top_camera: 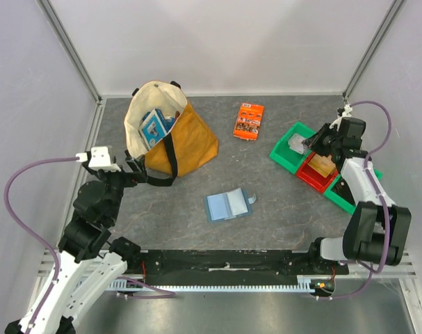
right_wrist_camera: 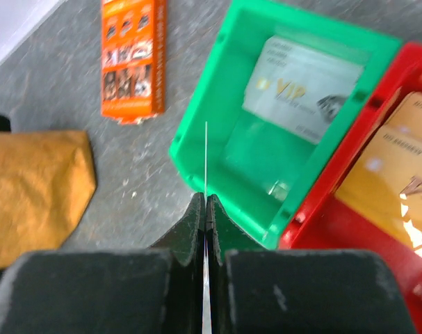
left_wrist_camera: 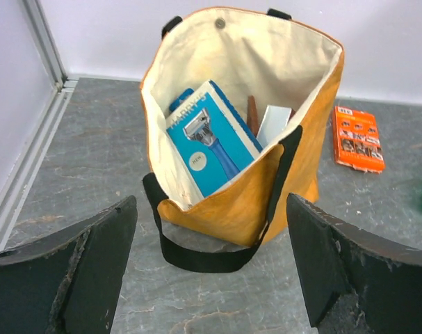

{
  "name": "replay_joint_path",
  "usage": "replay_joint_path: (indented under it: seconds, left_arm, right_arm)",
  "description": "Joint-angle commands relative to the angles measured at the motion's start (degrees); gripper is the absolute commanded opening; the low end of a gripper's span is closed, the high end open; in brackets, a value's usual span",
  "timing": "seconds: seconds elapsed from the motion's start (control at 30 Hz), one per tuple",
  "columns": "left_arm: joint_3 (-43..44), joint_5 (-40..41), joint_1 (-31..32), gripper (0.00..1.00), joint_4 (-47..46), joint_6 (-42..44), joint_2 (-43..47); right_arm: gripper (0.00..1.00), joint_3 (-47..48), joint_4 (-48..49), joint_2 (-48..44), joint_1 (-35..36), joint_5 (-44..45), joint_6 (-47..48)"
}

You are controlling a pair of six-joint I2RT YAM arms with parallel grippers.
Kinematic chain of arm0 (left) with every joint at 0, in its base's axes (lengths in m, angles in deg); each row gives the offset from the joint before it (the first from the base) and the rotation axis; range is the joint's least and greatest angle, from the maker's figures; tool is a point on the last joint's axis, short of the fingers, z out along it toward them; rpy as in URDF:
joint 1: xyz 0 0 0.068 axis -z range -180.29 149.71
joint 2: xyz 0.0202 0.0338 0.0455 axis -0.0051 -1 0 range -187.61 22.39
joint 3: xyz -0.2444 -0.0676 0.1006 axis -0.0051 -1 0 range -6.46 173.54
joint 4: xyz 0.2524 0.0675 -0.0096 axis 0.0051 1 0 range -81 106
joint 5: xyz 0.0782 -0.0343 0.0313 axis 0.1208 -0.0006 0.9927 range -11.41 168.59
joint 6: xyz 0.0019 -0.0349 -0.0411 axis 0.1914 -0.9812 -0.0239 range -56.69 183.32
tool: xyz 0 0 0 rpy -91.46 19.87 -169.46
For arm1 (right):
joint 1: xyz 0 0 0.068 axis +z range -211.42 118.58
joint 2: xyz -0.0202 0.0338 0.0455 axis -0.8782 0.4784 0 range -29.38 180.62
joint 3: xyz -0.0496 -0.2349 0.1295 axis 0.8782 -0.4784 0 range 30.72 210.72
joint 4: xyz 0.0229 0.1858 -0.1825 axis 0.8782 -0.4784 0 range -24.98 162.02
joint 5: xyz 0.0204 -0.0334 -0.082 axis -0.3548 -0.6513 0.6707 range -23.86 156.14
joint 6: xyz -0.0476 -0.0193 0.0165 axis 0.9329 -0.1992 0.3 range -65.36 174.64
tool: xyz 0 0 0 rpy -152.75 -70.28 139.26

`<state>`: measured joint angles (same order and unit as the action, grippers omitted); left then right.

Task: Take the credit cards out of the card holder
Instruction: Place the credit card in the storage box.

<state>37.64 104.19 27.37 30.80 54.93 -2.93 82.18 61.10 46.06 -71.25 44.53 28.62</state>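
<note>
The light-blue card holder (top_camera: 228,204) lies open and flat at the table's middle, with nothing gripping it. My right gripper (right_wrist_camera: 206,198) is shut on a thin card (right_wrist_camera: 206,160) seen edge-on, held over the near corner of the green bin (right_wrist_camera: 217,111). In the top view that gripper (top_camera: 313,143) hangs over the green bin (top_camera: 283,154). A silver card (right_wrist_camera: 304,87) lies in the green bin. Tan-orange cards (right_wrist_camera: 391,167) lie in the red bin (right_wrist_camera: 329,229). My left gripper (left_wrist_camera: 211,203) is open and empty, facing the tote bag.
A mustard tote bag (top_camera: 176,136) with a black strap stands at the back left, holding a blue-and-white razor box (left_wrist_camera: 211,139). An orange printed packet (top_camera: 248,120) lies at the back middle. Another green bin (top_camera: 346,195) sits right of the red bin (top_camera: 315,174).
</note>
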Motion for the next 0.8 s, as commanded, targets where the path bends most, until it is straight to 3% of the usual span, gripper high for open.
replay_joint_path:
  seconds: [0.0, 0.5, 0.63, 0.77]
  left_arm:
    - [-1.6, 4.1, -0.3, 0.93, -4.7, -1.5, 1.8]
    - [-3.1, 5.6, -0.4, 0.93, -6.1, -0.5, 3.3]
    - [-3.8, 6.4, -0.4, 0.93, -6.6, -0.1, 4.1]
    - [-4.5, 7.5, -0.4, 0.93, -7.0, 0.0, 5.1]
  right_arm:
    - [0.01, 6.6, 2.7, 7.5, -1.9, 3.2, -1.2]
    - [0.1, 21.6, 3.3, 28.8, -2.2, -0.6, -3.5]
    - [0.18, 22.5, 2.7, 30.7, -2.8, 0.8, -3.8]
    - [0.38, 22.7, 1.2, 29.2, -3.7, 4.4, -2.3]
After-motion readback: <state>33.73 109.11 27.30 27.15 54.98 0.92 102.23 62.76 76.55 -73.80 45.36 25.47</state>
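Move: The right hand, shut on a card held edge-on, has the far green section of the storage box roughly 9 cm ahead, level sideways and about 13 cm below. The red section with the tan card lies some 9 cm to that green section's right and 6 cm nearer the base; the orange packet is about 15 cm to its left and 8 cm farther out. From the left hand, this green section is about 23 cm ahead, 47 cm right and 28 cm lower. The right fingertips let go of the clear-white card over the far green section of the box, opening from shut to about a third. To get there the hand reaches forward some 10 cm while sinking about 7 cm and drifting a little right, tipping the fingers roughly 10 degrees further down; the forward travel dies out as the fingers part. ##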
